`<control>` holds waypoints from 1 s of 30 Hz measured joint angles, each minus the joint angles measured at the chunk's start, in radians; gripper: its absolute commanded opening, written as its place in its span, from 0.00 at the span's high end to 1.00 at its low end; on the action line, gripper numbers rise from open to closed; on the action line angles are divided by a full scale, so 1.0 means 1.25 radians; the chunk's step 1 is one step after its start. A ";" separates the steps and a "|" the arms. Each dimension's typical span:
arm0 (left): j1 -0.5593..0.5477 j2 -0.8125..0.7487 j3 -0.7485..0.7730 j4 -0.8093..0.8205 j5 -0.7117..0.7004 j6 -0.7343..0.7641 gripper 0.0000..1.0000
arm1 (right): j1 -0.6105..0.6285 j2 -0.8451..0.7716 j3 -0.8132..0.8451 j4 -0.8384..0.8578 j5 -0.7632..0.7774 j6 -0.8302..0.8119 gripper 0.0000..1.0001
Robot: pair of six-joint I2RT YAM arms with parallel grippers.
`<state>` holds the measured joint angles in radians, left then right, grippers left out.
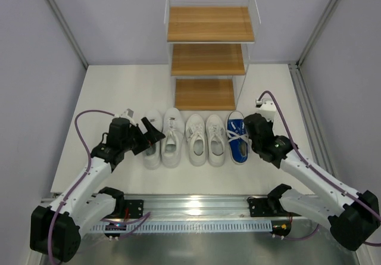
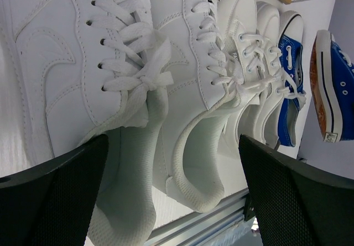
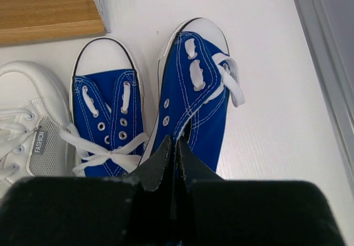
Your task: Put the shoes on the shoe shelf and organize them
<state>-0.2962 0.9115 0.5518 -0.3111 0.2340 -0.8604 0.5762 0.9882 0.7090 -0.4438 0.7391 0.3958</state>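
The shoe shelf [image 1: 208, 56] stands at the back with its boards bare. In front of it, several white shoes [image 1: 172, 137] and one blue shoe [image 1: 238, 139] lie in a row, toes toward the shelf. My left gripper [image 1: 152, 137] hangs open over the heels of the two leftmost white shoes [image 2: 72, 52], its fingers [image 2: 55, 196] apart on either side. My right gripper [image 3: 177, 146] is shut on the inner collar edge of the second blue shoe [image 3: 196, 91], which hangs in the air beside its mate [image 3: 108, 119]. In the left wrist view that held shoe [image 2: 334, 85] shows its sole.
The aluminium rail [image 1: 196, 208] runs along the table's near edge below the shoes. A grey frame post and side wall [image 1: 309, 98] border the table on the right. The shelf's lowest board [image 3: 44, 8] lies just beyond the blue shoes' toes.
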 measured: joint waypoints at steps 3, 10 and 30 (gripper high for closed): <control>0.000 0.000 0.000 0.001 -0.002 -0.001 0.00 | 0.018 -0.069 0.004 -0.031 -0.009 -0.051 0.96; 0.000 0.000 0.000 0.004 -0.005 -0.004 0.00 | 0.068 -0.182 0.018 -0.070 -0.074 -0.162 0.96; -0.002 -0.003 0.000 0.002 -0.026 -0.004 0.00 | 0.182 -0.031 0.001 0.266 -0.211 -0.374 0.96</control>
<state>-0.2989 0.9073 0.5518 -0.3084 0.2016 -0.8650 0.8032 0.9497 0.7105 -0.1112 0.4751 -0.0715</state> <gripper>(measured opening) 0.996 0.065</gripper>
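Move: The right hand already pinches one blue shoe, toe ahead. The shelf's bottom board centres about 21 cm ahead of this hand, 23 cm to its left and 14 cm lower. The standing blue shoe is level with the hand, some 8 cm left and 11 cm below; the nearest white shoe stands about 10 cm farther left of that blue shoe. From the idle left hand, the board lies roughly 25 cm ahead, 24 cm right and 11 cm below. Up and slightly back at first, then in a sweep to the left over the standing blue shoe, the right hand carries the held blue shoe towards the shelf, ending about 12 cm left and 6 cm higher. It swings forward again at the end, having turned nearly 40 degrees counter-clockwise, with the fingertips tipping up late; the fingers keep their pinch. ##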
